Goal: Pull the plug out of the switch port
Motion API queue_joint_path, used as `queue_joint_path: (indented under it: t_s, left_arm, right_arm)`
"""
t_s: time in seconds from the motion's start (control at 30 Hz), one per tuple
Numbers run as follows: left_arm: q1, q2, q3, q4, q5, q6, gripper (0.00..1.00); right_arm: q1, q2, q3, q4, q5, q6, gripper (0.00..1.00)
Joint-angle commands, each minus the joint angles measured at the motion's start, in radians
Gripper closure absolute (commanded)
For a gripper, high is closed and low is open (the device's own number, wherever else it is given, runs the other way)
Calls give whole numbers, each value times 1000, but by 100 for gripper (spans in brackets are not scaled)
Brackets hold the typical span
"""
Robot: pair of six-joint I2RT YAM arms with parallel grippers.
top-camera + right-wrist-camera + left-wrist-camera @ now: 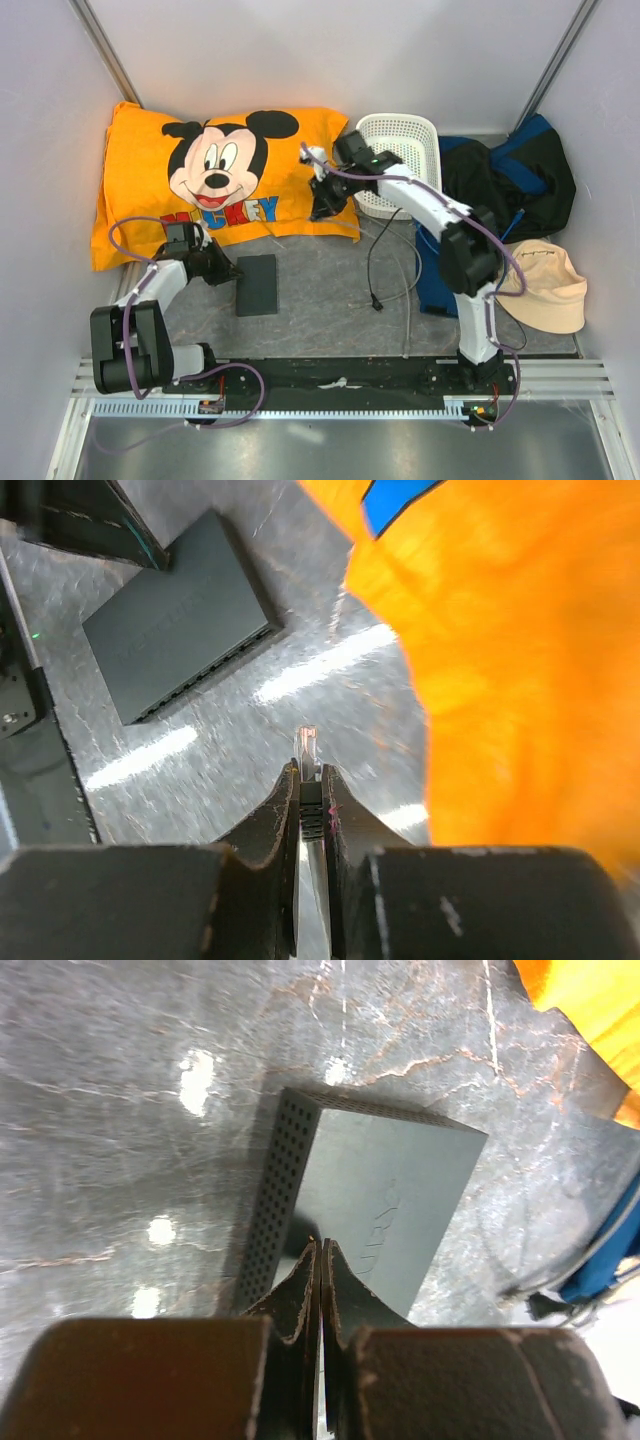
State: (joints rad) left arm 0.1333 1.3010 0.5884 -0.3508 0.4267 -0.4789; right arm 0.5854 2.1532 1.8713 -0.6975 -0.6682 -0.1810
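The switch port (257, 284) is a flat dark-grey box lying on the table; its row of sockets shows in the right wrist view (180, 630) with nothing plugged in. My left gripper (230, 271) is shut with nothing between its fingers, its tips (320, 1243) against the switch port (390, 1200) by its perforated side. My right gripper (322, 210) hangs well away from the box, beside the orange pillow. It is shut (311, 772) on the plug (307, 744), whose clear tip sticks out past the fingertips, free in the air.
An orange Mickey pillow (200, 180) lies at the back left. A white basket (400, 150), a dark bag (510, 180) and a beige hat (545, 285) fill the right side. A loose black cord (375, 290) lies mid-table.
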Motion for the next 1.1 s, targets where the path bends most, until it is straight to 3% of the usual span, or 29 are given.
queue_joint_path:
  t_s: [0.0, 0.23, 0.47, 0.6, 0.7, 0.73, 0.8, 0.87, 0.9, 0.93, 1.0, 1.03, 1.07]
  left_arm:
    - [5, -38, -18, -42, -106, 79, 98]
    - [5, -65, -9, -42, -88, 74, 98]
    - [3, -32, 22, -40, -71, 75, 98]
    - [5, -42, 30, -45, -71, 77, 98]
    - [6, -61, 27, -47, -83, 86, 98]
    - [6, -69, 25, -47, -86, 89, 98]
    - [6, -91, 19, -45, -89, 95, 98]
    - [8, -109, 13, -47, -94, 100, 98]
    - [11, -129, 10, -43, -92, 102, 98]
    - [9, -138, 11, -45, -88, 102, 93]
    - [9, -157, 19, -31, -42, 111, 71]
    - [11, -170, 24, -25, -19, 117, 49]
    - [9, -175, 33, -19, 28, 128, 42]
  right_arm:
    - [-84, -231, -101, -33, 157, -121, 100]
    - [-376, -394, -176, -31, 334, -137, 100]
    - [-611, -323, -22, -1, 455, -74, 100]
    - [-657, -297, -60, 71, 511, -17, 100]
    - [-659, -277, -101, 98, 662, 18, 99]
    - [-661, -276, -104, 101, 721, 24, 93]
    - [-661, -274, -103, 102, 726, 35, 62]
    - [-661, -288, -89, 104, 726, 61, 41]
    - [-661, -297, -86, 108, 705, 75, 15]
    - [-661, -312, -86, 112, 672, 92, 3]
    - [-659, -380, -110, 137, 552, 109, 2]
    - [-654, -410, -130, 150, 533, 133, 2]
    - [-650, -464, -164, 159, 518, 135, 2]
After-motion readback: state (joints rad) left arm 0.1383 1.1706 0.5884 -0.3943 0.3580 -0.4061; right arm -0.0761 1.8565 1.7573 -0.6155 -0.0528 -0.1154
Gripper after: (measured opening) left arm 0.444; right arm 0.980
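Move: The right hand already holds the gray cable's plug, free of the switch. The black jacket it is carried to lies some 45 cm to its right, 10 cm ahead and 9 cm lower; the white basket stands 19 cm right and 14 cm ahead, the blue cloth 29 cm right and 9 cm back. From the left hand the jacket is about 63 cm right, 20 cm ahead; the switch's middle is 4 cm right, 4 cm back, just below. Swing the right gripper with the gray plug about 40 cm right, curving some 14 cm forward and rising about 10 cm, past the white basket to over the black jacket; turn the wrist some 60 degrees clockwise on the way, then open wide to let the plug go. Ease the shut left gripper 1.5 cm left, then at the end raise it 2 cm and begin opening it beside the switch. ##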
